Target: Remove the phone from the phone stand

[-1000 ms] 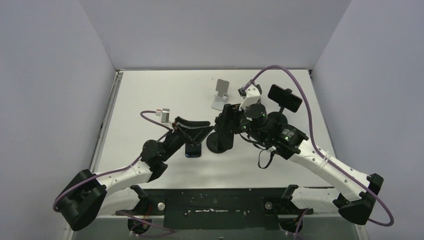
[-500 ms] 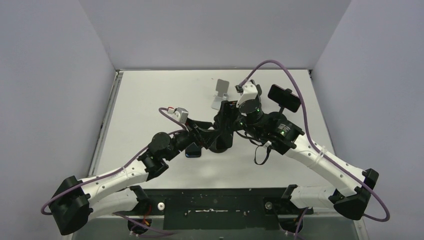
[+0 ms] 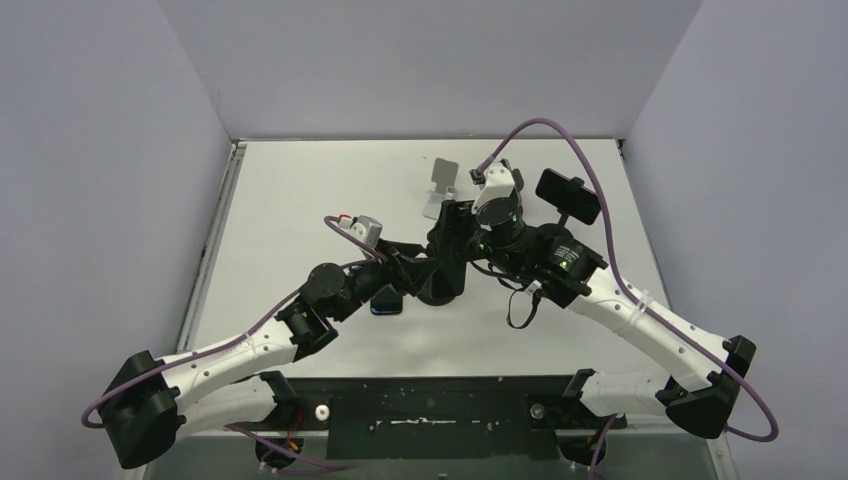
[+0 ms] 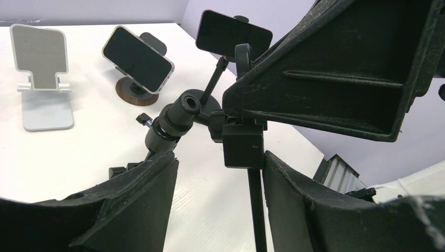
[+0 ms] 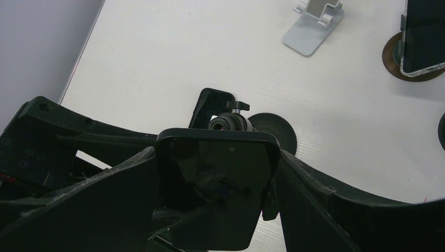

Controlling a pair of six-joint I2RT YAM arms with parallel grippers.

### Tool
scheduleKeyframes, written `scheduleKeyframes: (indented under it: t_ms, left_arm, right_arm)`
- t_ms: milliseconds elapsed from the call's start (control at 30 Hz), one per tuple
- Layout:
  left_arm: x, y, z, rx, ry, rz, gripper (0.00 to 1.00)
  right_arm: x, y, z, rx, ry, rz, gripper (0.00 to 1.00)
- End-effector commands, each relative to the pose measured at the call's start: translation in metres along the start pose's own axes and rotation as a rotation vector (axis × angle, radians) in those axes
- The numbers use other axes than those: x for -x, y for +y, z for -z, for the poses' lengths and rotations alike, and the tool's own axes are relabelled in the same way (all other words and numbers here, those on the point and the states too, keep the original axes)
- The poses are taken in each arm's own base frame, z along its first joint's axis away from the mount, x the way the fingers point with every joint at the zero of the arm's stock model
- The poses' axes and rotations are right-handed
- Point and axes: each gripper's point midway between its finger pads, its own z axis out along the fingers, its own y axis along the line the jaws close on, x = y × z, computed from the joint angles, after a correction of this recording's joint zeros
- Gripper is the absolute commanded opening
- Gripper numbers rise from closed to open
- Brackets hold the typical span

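The phone (image 5: 215, 194), black with a glossy screen, sits upright between my right gripper's (image 5: 216, 157) fingers, which are shut on its two sides. Behind it show the black phone stand's ball joint (image 5: 226, 122) and round base (image 5: 275, 131). From above, the right gripper (image 3: 455, 238) hides most of the phone over the stand's base (image 3: 440, 290). My left gripper (image 4: 220, 157) is open and straddles the stand's clamp block. Its right finger (image 4: 315, 210) touches the stand's square clamp block (image 4: 243, 144), and its left finger (image 4: 131, 205) stands apart. The left gripper (image 3: 415, 265) meets the stand from the left.
A second dark phone (image 3: 386, 302) lies flat left of the base. A silver stand (image 3: 440, 188) stands at the back. Another phone on a black stand (image 3: 569, 196) is at the back right. A phone on a wooden-based stand (image 4: 137, 59) shows in the left wrist view.
My left arm turned its gripper and lowered it slightly by the stand, its jaws narrowing a little. My right gripper shifted slightly back with the phone, then held still.
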Motion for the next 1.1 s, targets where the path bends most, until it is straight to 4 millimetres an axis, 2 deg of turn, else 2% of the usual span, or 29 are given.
scheduleKeyframes:
  t_ms: [0, 333, 467, 600, 833, 1067]
  left_arm:
    - [0.032, -0.016, -0.008, -0.036, -0.091, 0.001, 0.58]
    - [0.038, -0.022, -0.011, -0.061, -0.113, 0.022, 0.58]
    - [0.029, -0.019, -0.011, -0.054, -0.087, 0.016, 0.57]
    - [0.019, -0.013, -0.011, -0.042, -0.068, 0.016, 0.48]
    - [0.018, -0.008, -0.015, -0.026, -0.075, 0.015, 0.29]
    - [0.013, -0.007, -0.017, -0.033, -0.072, 0.021, 0.1]
  right_arm:
    - [0.003, -0.006, 0.0, -0.042, -0.004, 0.004, 0.0]
    - [0.001, -0.007, -0.001, -0.046, -0.001, 0.006, 0.0]
    - [0.002, -0.006, 0.001, -0.037, -0.004, 0.004, 0.0]
    - [0.001, -0.004, 0.003, -0.022, -0.003, -0.002, 0.0]
    - [0.0, -0.001, 0.006, -0.007, -0.001, -0.011, 0.0]
    - [-0.003, -0.003, 0.007, -0.007, 0.004, -0.014, 0.2]
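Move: The stand's clamp jaw, on the near-left edge of the phone, is just past my open left fingertips: about 1 cm ahead, 2 cm right and 1 cm up. The held phone's middle lies about 3 cm ahead, 5 cm right and 1 cm up; the second phone, flat on the table, is some 11 cm left, 2 cm ahead and 22 cm below. From my right hand the jaw is about 2 cm back, 3 cm left and 3 cm down. My left hand creeps about 1.5 cm right and 1 cm up, onto the stand's clamp jaw; only once I'm nearly there do I close the open fingers to about half their gap, pinching the jaw's block from both sides. My right hand stays where it is and keeps its hold on the phone by both long edges. ##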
